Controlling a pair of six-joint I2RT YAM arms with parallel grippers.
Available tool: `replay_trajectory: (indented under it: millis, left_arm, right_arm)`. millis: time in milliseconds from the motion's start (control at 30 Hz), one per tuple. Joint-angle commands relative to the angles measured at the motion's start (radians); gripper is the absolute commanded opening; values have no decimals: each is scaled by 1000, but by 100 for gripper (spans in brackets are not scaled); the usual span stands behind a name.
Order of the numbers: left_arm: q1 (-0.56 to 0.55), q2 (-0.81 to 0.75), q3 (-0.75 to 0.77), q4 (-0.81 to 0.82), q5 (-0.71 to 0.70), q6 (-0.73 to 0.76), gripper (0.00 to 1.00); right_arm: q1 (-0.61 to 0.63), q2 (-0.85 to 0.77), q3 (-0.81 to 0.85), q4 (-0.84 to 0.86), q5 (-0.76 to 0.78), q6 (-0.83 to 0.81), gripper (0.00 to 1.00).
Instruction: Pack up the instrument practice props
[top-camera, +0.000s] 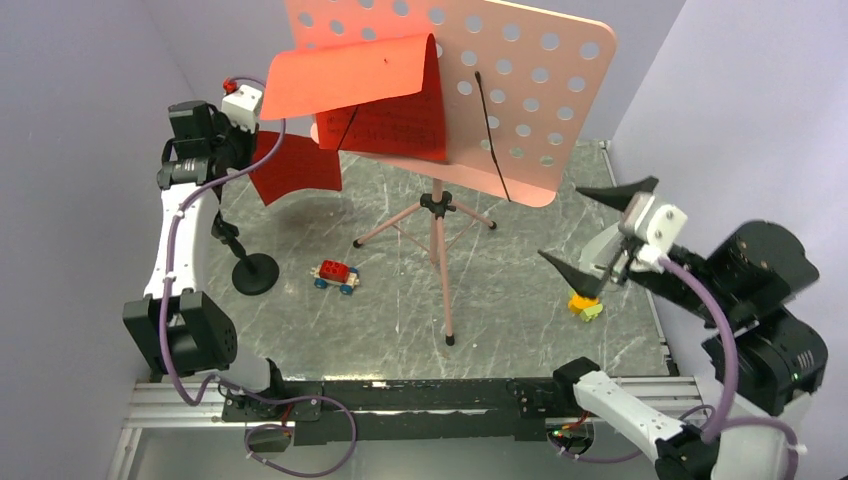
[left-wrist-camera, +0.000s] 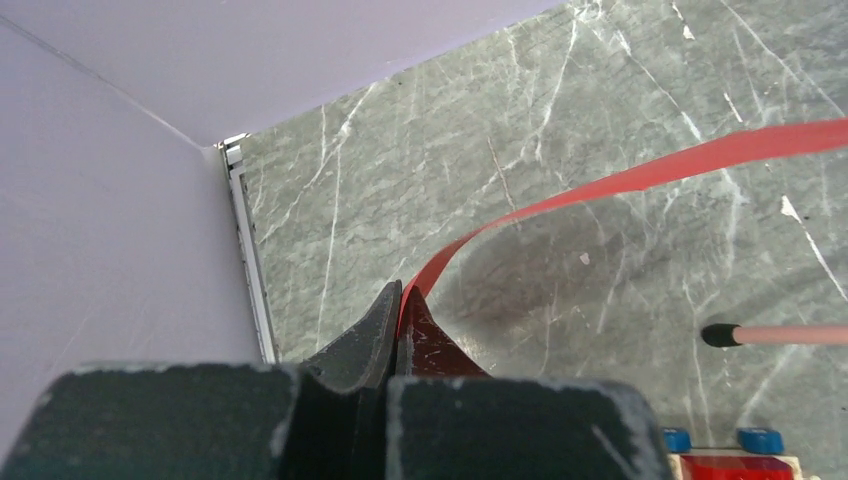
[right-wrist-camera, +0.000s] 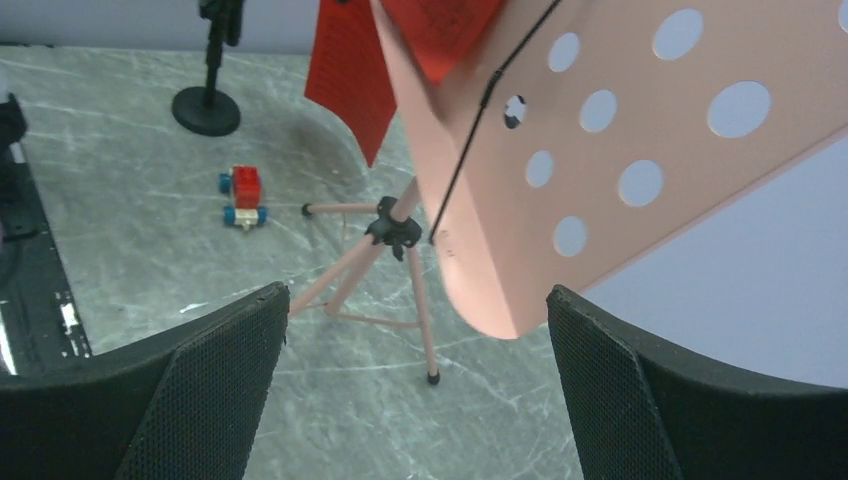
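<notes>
The salmon-pink music stand (top-camera: 470, 90) stands mid-table on tripod legs (top-camera: 440, 260), its holed desk tilted. A red sheet of printed notes (top-camera: 400, 125) lies on the desk under a thin black wire, and a red leaf (top-camera: 345, 78) curls over above it. My left gripper (top-camera: 250, 145) is shut on the edge of a red sheet (top-camera: 295, 168) hanging left of the stand; in the left wrist view this sheet (left-wrist-camera: 600, 190) runs edge-on from the gripper (left-wrist-camera: 400, 296). My right gripper (top-camera: 597, 232) hangs open right of the stand. The desk's lower corner (right-wrist-camera: 500, 290) is just ahead of it (right-wrist-camera: 415, 335).
A small red toy car (top-camera: 335, 275) with blue wheels sits left of the tripod. A black round-based post (top-camera: 255, 272) stands below my left wrist. A yellow-green block (top-camera: 587, 307) lies under my right gripper. Lilac walls close in on both sides.
</notes>
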Motion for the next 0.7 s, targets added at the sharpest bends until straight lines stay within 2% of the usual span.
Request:
replay_trajectory:
  millis: [0,133,267,433,667]
  left_arm:
    - [0,-112,40,-32,24,-28,1]
    - [0,-161,44,-58,29,-34,1]
    - [0,-182,30,-74,19,-20,1]
    - [-1,-180,-6,-73,13,12,1]
    - [-8,-62,26,-44,-31,28,1]
  right_arm:
    - [-2,-95,-67,-74,6,-6,99]
    - [-3,-198,-226,-37,100,5,98]
    - [-4,-258,-364,12,122,47,98]
    - [-7,-259,-431,101,114,42,98]
    - [-7,-250,-486,166,112,70,98]
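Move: The music stand's hub is about 13 cm ahead of the right hand, 17 left and 30 below; the tray's near right corner is 12 ahead, 4 left and 5 below. The orange toy stands 6 ahead, 17 right, nearly 50 below. From the left hand the hub is about 18 back, 36 right and 10 below, the held red sheet's middle 9 right, 8 below, 2 back, and the toy car 19 back, 16 right, 28 below. Still pinching the red sheet by its edge, the left hand draws back and up about 5 cm each, then eases forward and down a little. The right hand, empty and wide open, slips back 2 cm, then sinks some 10 cm beside the music stand, tipping down slightly, and creeps forward again at the lower level. ##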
